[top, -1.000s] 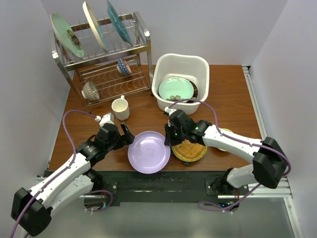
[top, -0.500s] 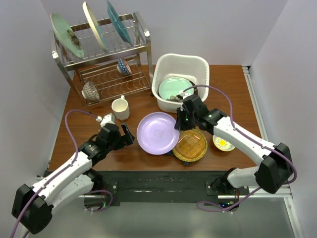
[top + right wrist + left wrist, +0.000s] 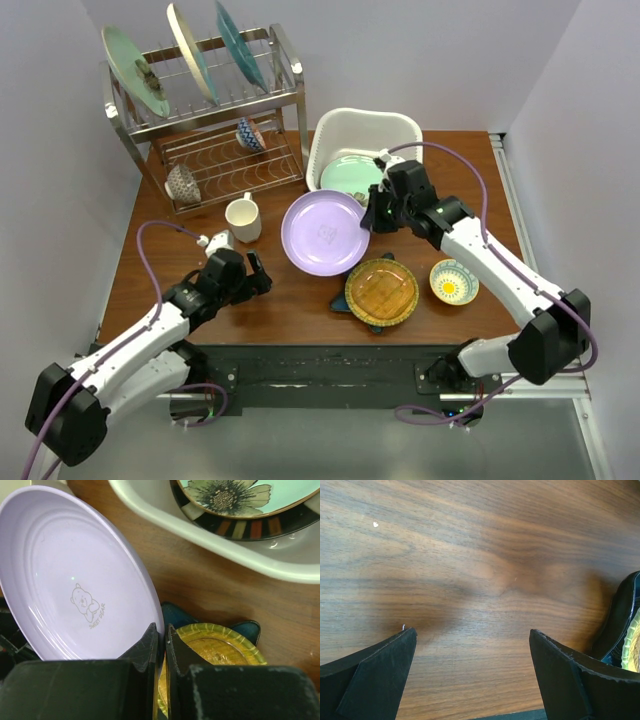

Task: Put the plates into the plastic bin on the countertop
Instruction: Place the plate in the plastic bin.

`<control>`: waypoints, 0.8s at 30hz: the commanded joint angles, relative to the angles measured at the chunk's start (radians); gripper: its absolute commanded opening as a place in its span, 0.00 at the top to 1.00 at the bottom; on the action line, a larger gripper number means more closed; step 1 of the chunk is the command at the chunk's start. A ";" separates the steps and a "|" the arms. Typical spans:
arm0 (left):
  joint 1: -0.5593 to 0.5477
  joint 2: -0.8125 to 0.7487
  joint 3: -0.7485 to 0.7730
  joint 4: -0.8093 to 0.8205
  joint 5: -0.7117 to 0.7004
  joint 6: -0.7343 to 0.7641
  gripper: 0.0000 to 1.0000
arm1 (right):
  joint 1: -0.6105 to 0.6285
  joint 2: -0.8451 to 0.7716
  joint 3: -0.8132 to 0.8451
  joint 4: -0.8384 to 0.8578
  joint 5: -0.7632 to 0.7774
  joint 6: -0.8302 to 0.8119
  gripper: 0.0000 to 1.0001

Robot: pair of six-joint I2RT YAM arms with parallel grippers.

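My right gripper (image 3: 369, 222) (image 3: 163, 632) is shut on the rim of the lavender plate (image 3: 325, 232) (image 3: 75, 580), holding it tilted in the air just in front of the white plastic bin (image 3: 400, 130) (image 3: 210, 532). Inside the bin lie a mint floral plate (image 3: 350, 176) (image 3: 240, 495) on a black-rimmed plate (image 3: 250, 527). An amber round plate (image 3: 382, 291) (image 3: 220, 650) rests on a blue star-shaped plate (image 3: 348, 302) (image 3: 175, 615) on the table. My left gripper (image 3: 258, 272) (image 3: 472, 645) is open over bare wood at the front left.
A steel dish rack (image 3: 205, 110) with three upright plates and two bowls stands at the back left. A cream mug (image 3: 242, 218) sits before it. A small yellow-centred bowl (image 3: 453, 282) sits right of the amber plate.
My right gripper has lifted the lavender plate off the table front and carried it back and right towards the bin, uncovering the amber plate. The left arm has hardly moved.
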 commanded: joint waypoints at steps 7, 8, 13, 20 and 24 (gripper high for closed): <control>-0.002 0.035 -0.002 0.061 0.031 0.028 0.00 | -0.138 0.089 0.123 0.063 -0.109 -0.018 1.00; -0.002 0.037 -0.002 0.061 0.031 0.031 0.00 | -0.149 0.096 0.134 0.061 -0.118 -0.016 1.00; -0.002 0.043 -0.010 0.073 0.047 0.036 0.00 | -0.199 0.147 0.193 0.067 -0.151 -0.012 1.00; -0.002 0.086 -0.016 0.111 0.080 0.048 0.00 | -0.252 0.211 0.253 0.078 -0.181 0.001 1.00; -0.002 0.097 -0.018 0.124 0.090 0.053 0.00 | -0.284 0.248 0.282 0.092 -0.195 0.010 1.00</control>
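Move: The right hand holds the lavender plate by its right edge, its middle to the hand's left. The middle of the plastic bin lies about 21 cm ahead of that hand, nearly straight on and some 14 cm lower; the green plate in it lies 20 cm ahead, 3 cm left and 17 cm down. The pie stands about 13 cm back and 5 cm to the right, 17 cm below. From the left hand, the bin's middle is some 32 cm ahead and 30 cm right, about level. Keeping its pinch on the lavender plate's right edge, the right hand carries it forward about 10 cm and some 5 cm to the right, away from the pie and up to the bin's near side, staying nearly level apart from a dip of barely a centimetre, with the wrist turning slightly clockwise. Meanwhile the empty left hand, still wide open above the bare wood, drifts a centimetre or two down and to the right. ##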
